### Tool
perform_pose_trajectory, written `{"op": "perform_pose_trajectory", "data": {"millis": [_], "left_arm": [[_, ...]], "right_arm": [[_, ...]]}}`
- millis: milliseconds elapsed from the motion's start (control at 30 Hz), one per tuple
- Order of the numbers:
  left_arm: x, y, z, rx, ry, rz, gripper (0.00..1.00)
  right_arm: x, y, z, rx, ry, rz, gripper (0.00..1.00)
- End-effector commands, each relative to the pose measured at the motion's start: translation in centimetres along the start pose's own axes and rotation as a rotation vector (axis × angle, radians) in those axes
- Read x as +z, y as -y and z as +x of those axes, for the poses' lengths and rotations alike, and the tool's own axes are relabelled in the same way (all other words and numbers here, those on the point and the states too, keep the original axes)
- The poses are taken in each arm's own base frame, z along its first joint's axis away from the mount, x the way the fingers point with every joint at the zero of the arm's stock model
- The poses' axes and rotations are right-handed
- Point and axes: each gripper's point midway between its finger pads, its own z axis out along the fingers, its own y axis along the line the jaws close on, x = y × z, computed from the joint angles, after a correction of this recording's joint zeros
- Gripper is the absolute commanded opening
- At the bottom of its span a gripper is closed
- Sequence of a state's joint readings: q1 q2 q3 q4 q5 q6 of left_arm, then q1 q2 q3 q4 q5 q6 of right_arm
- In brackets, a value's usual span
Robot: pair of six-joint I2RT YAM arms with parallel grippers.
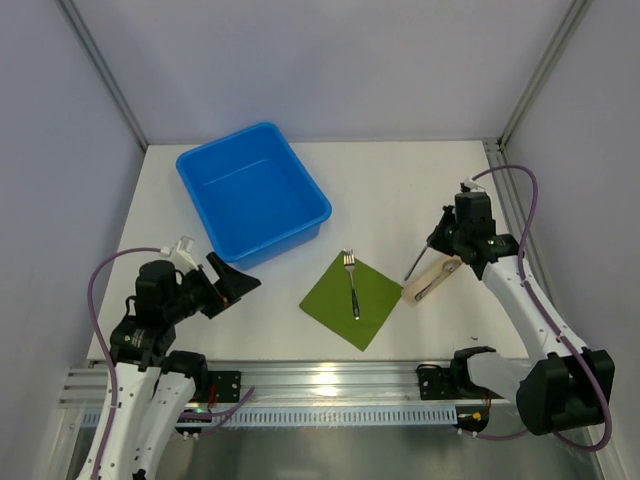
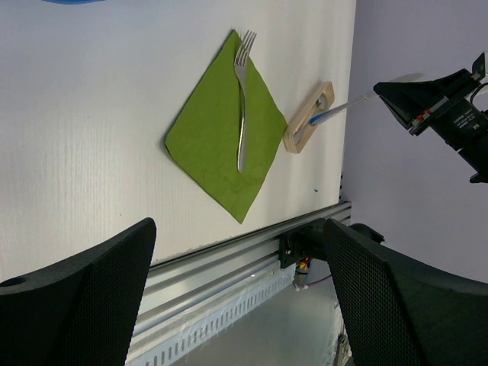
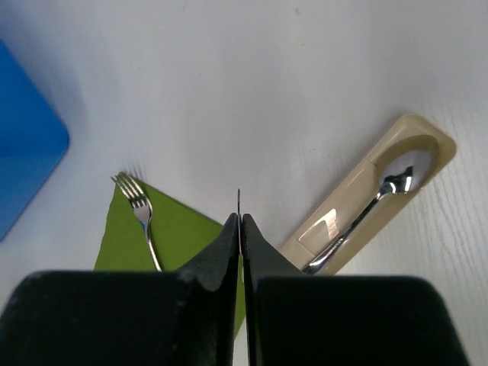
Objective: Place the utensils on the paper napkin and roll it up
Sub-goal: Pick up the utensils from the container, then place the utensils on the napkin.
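A green paper napkin [image 1: 375,300] [image 2: 206,137] [image 3: 183,229] lies flat as a diamond in the middle of the table. One of the utensils, a fork [image 1: 352,285] [image 2: 242,114] [image 3: 141,207], rests along it. A spoon [image 3: 381,194] [image 1: 432,280] lies in a beige holder [image 1: 412,292] [image 2: 293,141] [image 3: 339,202] to the napkin's right. My right gripper [image 1: 437,238] [image 3: 241,221] hovers above that holder, shut on a thin knife [image 1: 417,263] [image 2: 343,105] [image 3: 239,200] that slants down from it. My left gripper [image 1: 228,285] [image 2: 240,305] stands open and empty, left of the napkin.
A blue plastic bin [image 1: 250,190] [image 3: 23,152] sits at the back left of the table. An aluminium rail [image 1: 330,380] [image 2: 229,267] runs along the near edge. Enclosure walls stand on the left, right and back.
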State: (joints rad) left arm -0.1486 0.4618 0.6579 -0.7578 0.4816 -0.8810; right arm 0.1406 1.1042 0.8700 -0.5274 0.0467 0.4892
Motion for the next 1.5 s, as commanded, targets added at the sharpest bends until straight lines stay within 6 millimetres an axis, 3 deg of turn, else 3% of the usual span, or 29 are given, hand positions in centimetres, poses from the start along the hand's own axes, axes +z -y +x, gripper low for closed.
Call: {"op": "perform_pose_trajectory", "data": {"millis": [0,133,233,467,600,833,1033,1467], "left_arm": [[-0.6,0.9,-0.3,0.028,0.015,0.026,0.91],[-0.5,1.0,-0.4,0.029,0.015,0.026,0.91],[-0.5,0.9,-0.4,0.026,0.016,0.024,0.91],[-0.6,0.8,-0.4,0.026,0.018,0.018,0.91],[-0.7,0.8,-0.3,0.029,0.019,0.015,0.91],[-0.6,0.7,-0.3,0.026,0.018,0.014,0.91],[-0.5,0.6,-0.3,0.029,0.016,0.010,0.91],[-0.5,0.8,-0.4,0.028,0.016,0.015,0.91]], "right_arm": [[-1.6,-4.2,-1.4,-0.028,-0.003,-0.204,0.04],[-1.9,-7.8,0.0,-0.100,-0.089,-0.373,0.04],[-1.8,-9.9,1.1,-0.205,-0.139,-0.408,0.04],[-0.3,-13.7,5.1,-0.323,-0.300,-0.525,0.04],[1.4,-14.2,7.2,-0.371,-0.409,-0.556,0.04],[2.3,-15.8,10.1,-0.411,-0.528,-0.630,0.04],[2.2,-17.0,11.5,-0.441,-0.569,-0.680,0.04],[3.3,-16.5,13.7,-0.468,-0.636,-0.670,0.04]]}}
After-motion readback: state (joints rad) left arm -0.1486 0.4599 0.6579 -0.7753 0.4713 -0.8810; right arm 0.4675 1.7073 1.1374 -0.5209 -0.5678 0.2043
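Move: The right hand already grips the knife and carries it towards the napkin, whose middle lies about 17 cm to its left, 11 cm back and 12 cm below. On the napkin the fork's middle is some 18 cm left and 8 cm back. The utensil container is left behind, about 6 cm back and 4 cm to the right. From the idle left hand the napkin is roughly 28 cm to the right, level with it fore and aft, some 17 cm down. Leftwards, fast at first and then easing off, the right hand carries the knife about 20 cm from above the container to over the fork's end of the napkin. Nearly level to begin with, it then sinks some 7 cm and draws slightly back, the wrist turning about 50 degrees counter-clockwise to swing the knife roughly in line with the fork. The fingers stay shut on it. ##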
